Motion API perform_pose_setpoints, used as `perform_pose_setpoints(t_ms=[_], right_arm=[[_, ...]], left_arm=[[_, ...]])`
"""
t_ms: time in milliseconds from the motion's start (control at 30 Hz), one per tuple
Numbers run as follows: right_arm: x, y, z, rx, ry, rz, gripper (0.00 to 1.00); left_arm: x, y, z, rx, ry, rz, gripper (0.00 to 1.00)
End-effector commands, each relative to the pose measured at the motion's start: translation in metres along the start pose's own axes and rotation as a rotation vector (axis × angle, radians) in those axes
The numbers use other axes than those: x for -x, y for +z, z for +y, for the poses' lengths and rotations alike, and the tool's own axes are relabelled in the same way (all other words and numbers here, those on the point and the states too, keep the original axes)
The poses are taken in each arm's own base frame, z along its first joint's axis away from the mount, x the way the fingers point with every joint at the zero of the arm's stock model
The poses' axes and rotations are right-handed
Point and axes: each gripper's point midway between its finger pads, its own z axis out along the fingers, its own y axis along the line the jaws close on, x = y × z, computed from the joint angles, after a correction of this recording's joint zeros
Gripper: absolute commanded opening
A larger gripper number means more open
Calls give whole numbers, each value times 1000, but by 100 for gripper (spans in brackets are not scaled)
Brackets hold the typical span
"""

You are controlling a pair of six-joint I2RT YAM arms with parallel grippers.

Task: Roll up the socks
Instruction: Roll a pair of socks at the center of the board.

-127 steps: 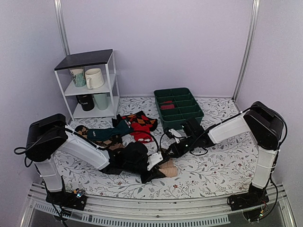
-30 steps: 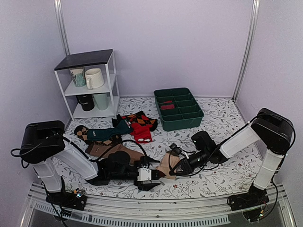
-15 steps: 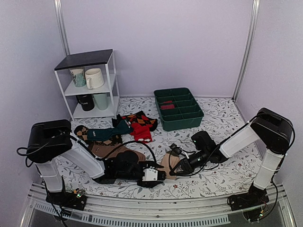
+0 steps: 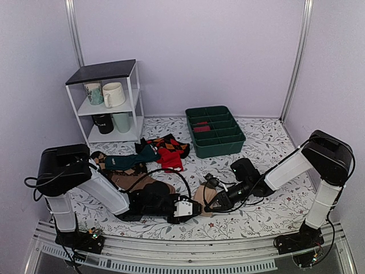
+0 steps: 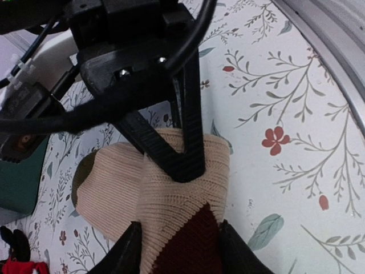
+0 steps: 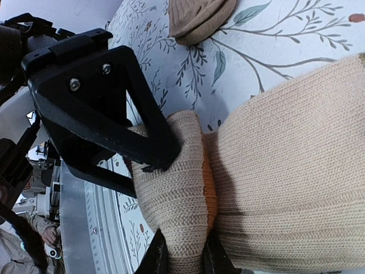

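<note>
The socks [image 4: 204, 197] lie bunched near the table's front, beige knit with a maroon patch [image 5: 188, 240]. My left gripper [image 4: 197, 209] reaches them from the left. In the left wrist view its jaws [image 5: 179, 254] press on both sides of the maroon-and-beige end. My right gripper [image 4: 212, 201] comes from the right and is shut on a fold of the beige knit [image 6: 183, 260]. Its black fingers [image 5: 182, 148] show just beyond my left jaws. The rest of the socks [image 6: 285, 160] bulges toward the back. The socks' striped foot is hidden.
A green divided tray [image 4: 219, 149] stands behind. Red-and-black argyle socks [image 4: 171, 149], a teal sock [image 4: 128, 161] and a brown sock [image 4: 137, 181] lie at the left. A white shelf [image 4: 102, 71] with mugs stands back left. The metal rail [image 4: 182, 260] runs along the near edge.
My left gripper is in about the same place and its jaws have widened. The right gripper has let go, moved toward the table's front and pinched anew.
</note>
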Motion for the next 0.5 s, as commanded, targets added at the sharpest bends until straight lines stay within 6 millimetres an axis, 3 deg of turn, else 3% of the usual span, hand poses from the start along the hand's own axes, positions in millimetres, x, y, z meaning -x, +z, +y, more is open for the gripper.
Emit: perform_pose_setpoints(t_ms=[0, 133, 300, 467], right_arm=[[-66, 2, -34, -117, 193, 175, 12], [-64, 2, -34, -119, 190, 171, 12], [-33, -8, -22, -139, 89, 74, 25], [21, -45, 8, -202, -165, -186, 40]], left_arm=[[-19, 4, -12, -52, -31, 70, 34], [-18, 5, -14, -70, -41, 74, 0], [-20, 8, -22, -164, -147, 116, 0], [-35, 8, -31, -290, -352, 219, 0]])
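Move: The partly rolled sock lies crosswise between the hands. Its middle is about 3 cm to the left hand's right, level in depth and height; the open fingers straddle its left end. From the right hand, pinching the other end, it is some 3 cm left, also level. Its unrolled length lies about 6 cm ahead and 3 cm right of the left hand, 2 cm lower; the brown socks are about 20 cm left and 11 ahead. In place at first, the left hand shuts its half-open fingers and pinches the left end of the roll, then eases about 1.5 cm right and 1 cm forward, rolling some 10 degrees top-forward about its fingers. The right hand, until then still, opens partway around the right end and starts to rise and draw off to the right, over 1 cm each way. ##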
